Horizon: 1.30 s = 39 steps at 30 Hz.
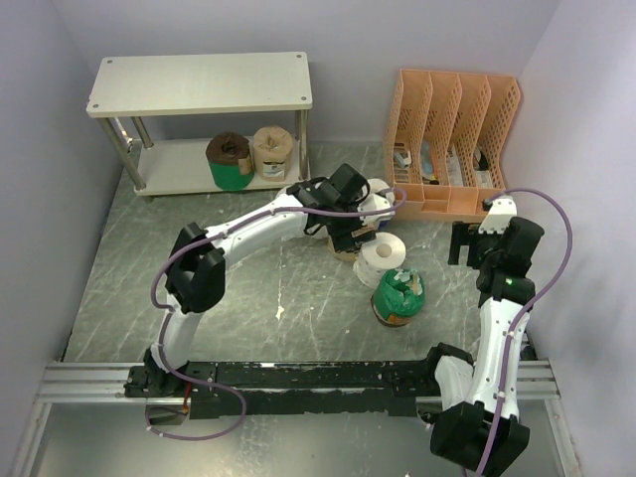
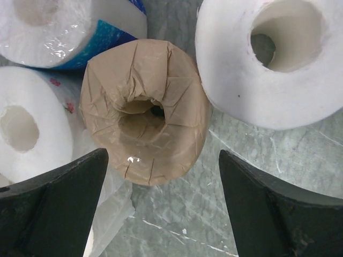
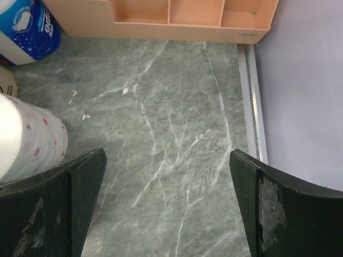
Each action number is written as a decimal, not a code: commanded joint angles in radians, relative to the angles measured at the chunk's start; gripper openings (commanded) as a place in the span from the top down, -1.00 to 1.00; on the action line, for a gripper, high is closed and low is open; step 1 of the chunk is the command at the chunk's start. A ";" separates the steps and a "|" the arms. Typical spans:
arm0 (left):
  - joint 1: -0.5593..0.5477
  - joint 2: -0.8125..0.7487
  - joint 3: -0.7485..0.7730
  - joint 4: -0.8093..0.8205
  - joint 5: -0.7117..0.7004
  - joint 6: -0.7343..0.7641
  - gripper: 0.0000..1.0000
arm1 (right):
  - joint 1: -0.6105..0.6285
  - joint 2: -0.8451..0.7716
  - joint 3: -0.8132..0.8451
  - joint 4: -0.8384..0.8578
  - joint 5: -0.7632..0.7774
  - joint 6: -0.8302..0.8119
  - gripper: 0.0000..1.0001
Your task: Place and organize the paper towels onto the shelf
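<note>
The shelf [image 1: 199,84] stands at the back left. A green-wrapped roll [image 1: 230,162] and a tan roll [image 1: 271,151] stand on its lower board. My left gripper [image 1: 350,234] hangs open over a cluster of paper towels in the middle of the table. In the left wrist view its fingers [image 2: 64,198] straddle the near side of an upright tan roll [image 2: 144,110] without touching it. Around that roll stand a white roll [image 2: 268,59], a blue-printed roll [image 2: 69,27] and a pink-flowered white roll [image 2: 27,128]. My right gripper [image 3: 167,155] is open over bare table.
An orange slotted organizer [image 1: 452,139] stands at the back right, just beyond the cluster. Nearer the front stand a white roll [image 1: 386,256] and a green-wrapped roll [image 1: 398,296]. Walls close in on both sides, and a metal rail [image 3: 252,107] runs along the right edge.
</note>
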 commanded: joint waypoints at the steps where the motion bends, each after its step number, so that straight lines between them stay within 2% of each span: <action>1: -0.001 0.061 0.041 0.008 -0.016 0.028 -0.90 | -0.007 -0.010 -0.003 -0.006 -0.033 -0.024 -1.00; 11: -0.001 0.098 0.015 0.079 -0.094 0.031 -0.91 | -0.006 -0.008 -0.001 -0.009 -0.049 -0.030 -1.00; 12: -0.001 0.099 0.017 0.081 -0.088 0.028 -0.98 | -0.007 -0.009 -0.001 -0.010 -0.050 -0.031 -1.00; 14: -0.002 0.100 0.022 0.086 -0.083 0.020 -0.87 | -0.007 -0.010 -0.003 -0.009 -0.050 -0.032 -1.00; 16: -0.002 0.100 0.027 0.083 -0.067 0.014 -0.60 | -0.007 -0.010 -0.002 -0.009 -0.051 -0.032 -1.00; 17: -0.002 0.098 0.028 0.082 -0.058 0.008 -0.29 | -0.007 -0.010 -0.003 -0.009 -0.052 -0.033 -1.00; 18: -0.003 0.097 0.027 0.083 -0.054 0.001 0.13 | -0.007 -0.009 -0.002 -0.009 -0.053 -0.033 -1.00; 19: -0.003 0.094 0.018 0.090 -0.054 -0.006 0.63 | -0.006 -0.009 -0.002 -0.011 -0.053 -0.033 -1.00; 20: -0.004 0.088 0.005 0.099 -0.055 -0.010 0.83 | -0.006 -0.007 -0.001 -0.011 -0.054 -0.033 -1.00; 26: -0.015 0.097 -0.004 0.025 0.005 -0.008 0.86 | -0.005 -0.006 -0.001 -0.013 -0.060 -0.036 -1.00; 32: -0.039 0.072 0.014 -0.085 -0.013 -0.005 0.86 | -0.005 -0.006 -0.001 -0.015 -0.064 -0.038 -1.00; 35: -0.071 0.020 0.029 -0.129 -0.103 -0.021 0.86 | -0.006 -0.009 -0.001 -0.015 -0.066 -0.039 -1.00; 39: -0.112 -0.075 0.031 -0.131 -0.340 -0.045 0.86 | -0.006 -0.009 -0.001 -0.017 -0.073 -0.041 -1.00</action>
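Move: The brown-wrapped paper towel stands upright just to the left hand's right: its middle is some 4 cm right, 2 cm ahead and 7 cm below. The flower-print roll stands about 12 cm to the hand's right and 4 cm nearer the base; the blue-wrapped roll is roughly 12 cm ahead and 9 cm right, and a white roll about 12 cm straight ahead. From the right hand, the brown towel lies about 25 cm left, 5 cm ahead and 10 cm down. Down about 3 cm, then forward about 2 cm, the open left hand settles over the near wall of the brown towel. The fingers shut almost fully, pinching the wrapped rim beside the core hole; the hand edges up and right, then draws back about 3 cm and swings a little left, keeping its pinch. ##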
